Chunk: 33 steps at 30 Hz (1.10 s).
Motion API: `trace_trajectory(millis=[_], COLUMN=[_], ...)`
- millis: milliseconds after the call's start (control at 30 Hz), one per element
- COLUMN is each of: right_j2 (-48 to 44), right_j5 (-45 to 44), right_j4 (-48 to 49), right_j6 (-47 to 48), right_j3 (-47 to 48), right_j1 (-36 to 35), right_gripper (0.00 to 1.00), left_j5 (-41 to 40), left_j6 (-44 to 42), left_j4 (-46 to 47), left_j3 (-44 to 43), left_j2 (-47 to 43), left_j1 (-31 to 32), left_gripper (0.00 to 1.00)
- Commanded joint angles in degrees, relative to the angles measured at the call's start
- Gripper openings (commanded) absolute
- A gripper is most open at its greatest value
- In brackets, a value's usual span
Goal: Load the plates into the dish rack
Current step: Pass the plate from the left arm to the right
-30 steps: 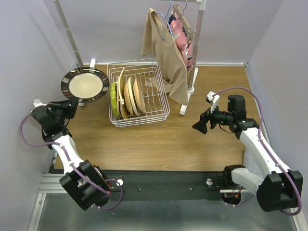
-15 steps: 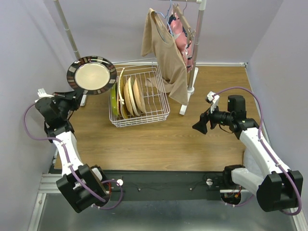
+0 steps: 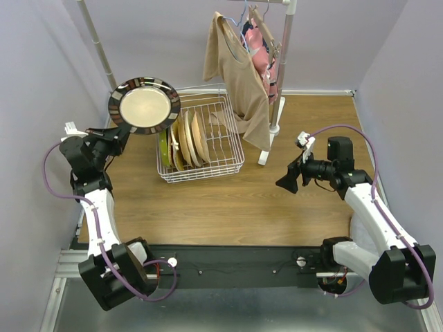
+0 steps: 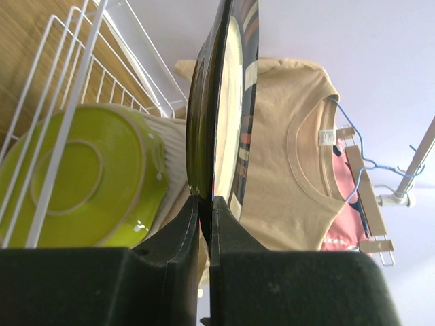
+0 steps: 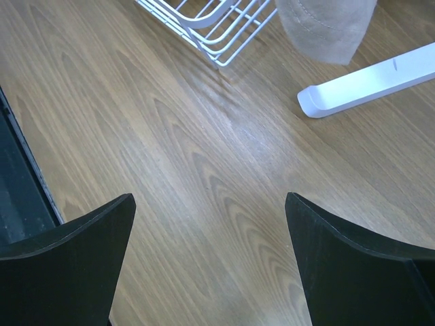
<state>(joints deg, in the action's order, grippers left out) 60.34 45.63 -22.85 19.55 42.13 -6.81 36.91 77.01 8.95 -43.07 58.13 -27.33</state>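
Note:
A dark-rimmed beige plate (image 3: pixel 144 105) hangs in the air at the left end of the white wire dish rack (image 3: pixel 208 173), tilted with its face up toward the camera. My left gripper (image 3: pixel 123 131) is shut on its lower rim. The left wrist view shows this plate (image 4: pixel 217 102) edge-on, pinched by my left gripper (image 4: pixel 206 204). Upright in the rack stand a lime plate (image 3: pixel 165 142) and several beige plates (image 3: pixel 185 138). The lime plate (image 4: pixel 81 176) shows behind the rack wires (image 4: pixel 68 88). My right gripper (image 3: pixel 286 181) is open and empty over bare wood (image 5: pixel 211 224).
A white clothes-rail stand with a tan shirt (image 3: pixel 239 76) and a pink garment hangs right behind the rack, its foot (image 3: pixel 266 149) on the table. That foot (image 5: pixel 370 81) and a rack corner (image 5: pixel 204 27) show ahead of the right gripper. A slanted pole (image 3: pixel 100 48) rises at left.
The left arm has carried the dark-rimmed plate up and to the right, from beside the rack to over its left end. The right arm has not moved.

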Motion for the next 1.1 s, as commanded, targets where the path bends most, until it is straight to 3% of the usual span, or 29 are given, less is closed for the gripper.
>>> trace_trajectory(millis=[0,433,733,1067], right_j2=[0.13,1.45,3.99,11.02], right_j5=[3.85,9.39,16.51,22.93], right_j4=[-0.97,-6.59,-7.74,-6.51], right_j6=[-1.18,-4.43,-16.1,-29.21], right_j3=[2.52,10.33,20.52,22.91], right_j1=[-0.4,-0.4,-0.31,-0.49], right_gripper=[1.0,1.0,1.0,0.99], left_j5=[0.1,-0.34,-2.36,-4.21], left_j6=[3.14,5.08,4.55,4.55], left_j4=[9.68,11.09,10.82,9.95], left_j3=[-3.25,-1.05,1.49,3.78], left_j2=[-3.28,-7.24,-9.0,-13.12], left_j1=[2.63,10.54,18.36,26.62], left_gripper=[0.0,0.0,0.0,0.0])
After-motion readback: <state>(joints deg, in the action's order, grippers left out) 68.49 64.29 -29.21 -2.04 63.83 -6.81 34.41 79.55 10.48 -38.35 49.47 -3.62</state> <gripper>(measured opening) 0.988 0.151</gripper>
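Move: My left hand already pinches the dark-rimmed plate by its edge; the plate's middle lies about 9 cm ahead and 5 cm right. The open right gripper waits some 49 cm to the left hand's right, 11 cm back and 14 cm lower. The dish rack is about 20 cm right, 10 cm ahead and 20 cm below the left hand. From my right hand the plate is roughly 44 cm left, 20 cm ahead, 16 cm up; the rack 29 cm left, 21 cm ahead, 6 cm down. I swing the plate right with my left hand, over the dish rack towards the right gripper, some 14 cm while drawing back about 4, arching up slightly and turning clockwise about 20 degrees, its grip kept. My right hand lifts about 12 cm, mostly late, edging left to meet the plate, its open fingers tipping up towards level. ##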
